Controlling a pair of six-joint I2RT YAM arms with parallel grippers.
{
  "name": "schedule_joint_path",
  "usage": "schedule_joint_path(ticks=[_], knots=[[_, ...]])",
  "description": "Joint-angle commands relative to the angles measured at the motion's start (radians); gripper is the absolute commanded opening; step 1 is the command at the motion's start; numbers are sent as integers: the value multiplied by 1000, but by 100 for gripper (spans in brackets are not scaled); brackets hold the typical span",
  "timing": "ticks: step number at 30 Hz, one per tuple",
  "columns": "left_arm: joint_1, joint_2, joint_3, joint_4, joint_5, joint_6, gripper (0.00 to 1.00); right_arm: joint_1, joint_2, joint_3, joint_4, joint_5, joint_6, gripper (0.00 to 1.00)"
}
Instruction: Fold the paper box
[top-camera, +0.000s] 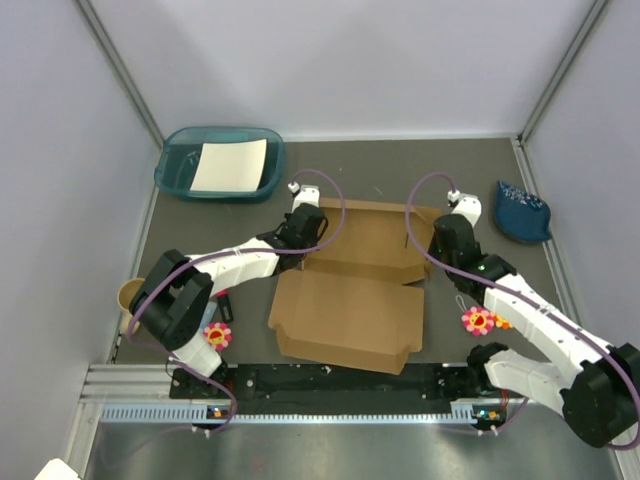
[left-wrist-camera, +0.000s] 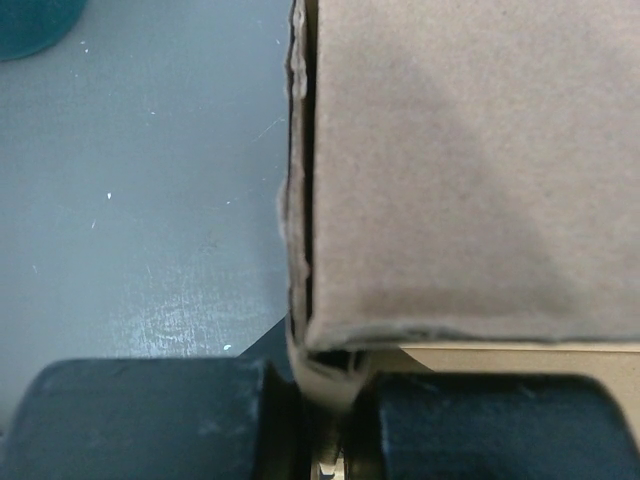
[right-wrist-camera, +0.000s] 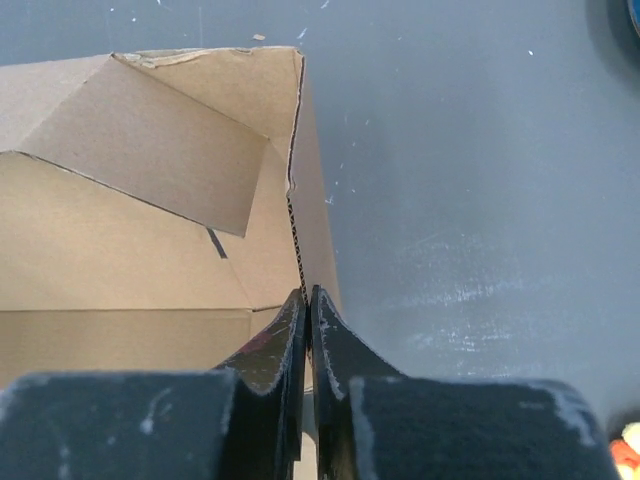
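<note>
The paper box (top-camera: 350, 305) is brown corrugated cardboard lying at the middle of the table, its wide front panel spread flat towards the arms. My left gripper (top-camera: 305, 226) is at the box's left side, about midway between back and front. In the left wrist view it (left-wrist-camera: 335, 405) is shut on a bent cardboard tab of the box (left-wrist-camera: 470, 160). My right gripper (top-camera: 440, 236) is at the box's right end. In the right wrist view it (right-wrist-camera: 308, 302) is shut on the upright right side wall of the box (right-wrist-camera: 120, 270), with an inner flap leaning inward behind it.
A teal tray (top-camera: 175, 170) holding a white sheet (top-camera: 230, 165) stands at the back left. A dark blue object (top-camera: 520, 212) lies at the back right. A tan round thing (top-camera: 130, 295) sits by the left edge. Walls close in three sides.
</note>
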Motion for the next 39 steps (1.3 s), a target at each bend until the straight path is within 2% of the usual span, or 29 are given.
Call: schedule_joint_path(ticks=[1, 13, 17, 23, 36, 38, 39], knots=[[-7, 22, -1, -62, 12, 21, 0, -10, -64, 27, 21, -52, -11, 0], [-7, 16, 3, -56, -23, 8, 0, -10, -156, 47, -16, -244, 78, 0], [-6, 20, 3, -57, -22, -3, 0, -10, -195, 13, 53, -354, 87, 0], [-6, 30, 6, -61, -8, -20, 0, -8, -218, -41, 130, -442, 95, 0], [-13, 7, -10, -25, 17, -26, 0, 22, -95, -24, 189, -496, 52, 0], [-13, 3, -10, -21, 15, -20, 0, 30, -91, -27, 186, -485, 41, 6], [-13, 3, -10, -19, 14, -19, 0, 30, -91, -30, 186, -482, 40, 14]])
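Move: The right hand has the upper edge of the box's splayed right wall between its fingers. The floor slot that the wall is being taken over lies about 4 cm to the hand's left, 5 cm ahead and 10 cm below. The corner flap is some 7 cm ahead and 2 cm left, nearly level; the pink flower charm lies about 14 cm right and 16 cm back, on the table. From the left hand, the slot is roughly 20 cm right, 3 cm back and 7 cm lower. Still pinching the cardboard edge of the right wall, the right hand first draws back and up about 3 cm each, then carries the edge some 7 cm left, inward over the box, easing forward a little at the end. Meanwhile the wrist turns about 20 degrees counter-clockwise and rolls as much, left side rising. The left hand stays put with its grip on the far left corner. ##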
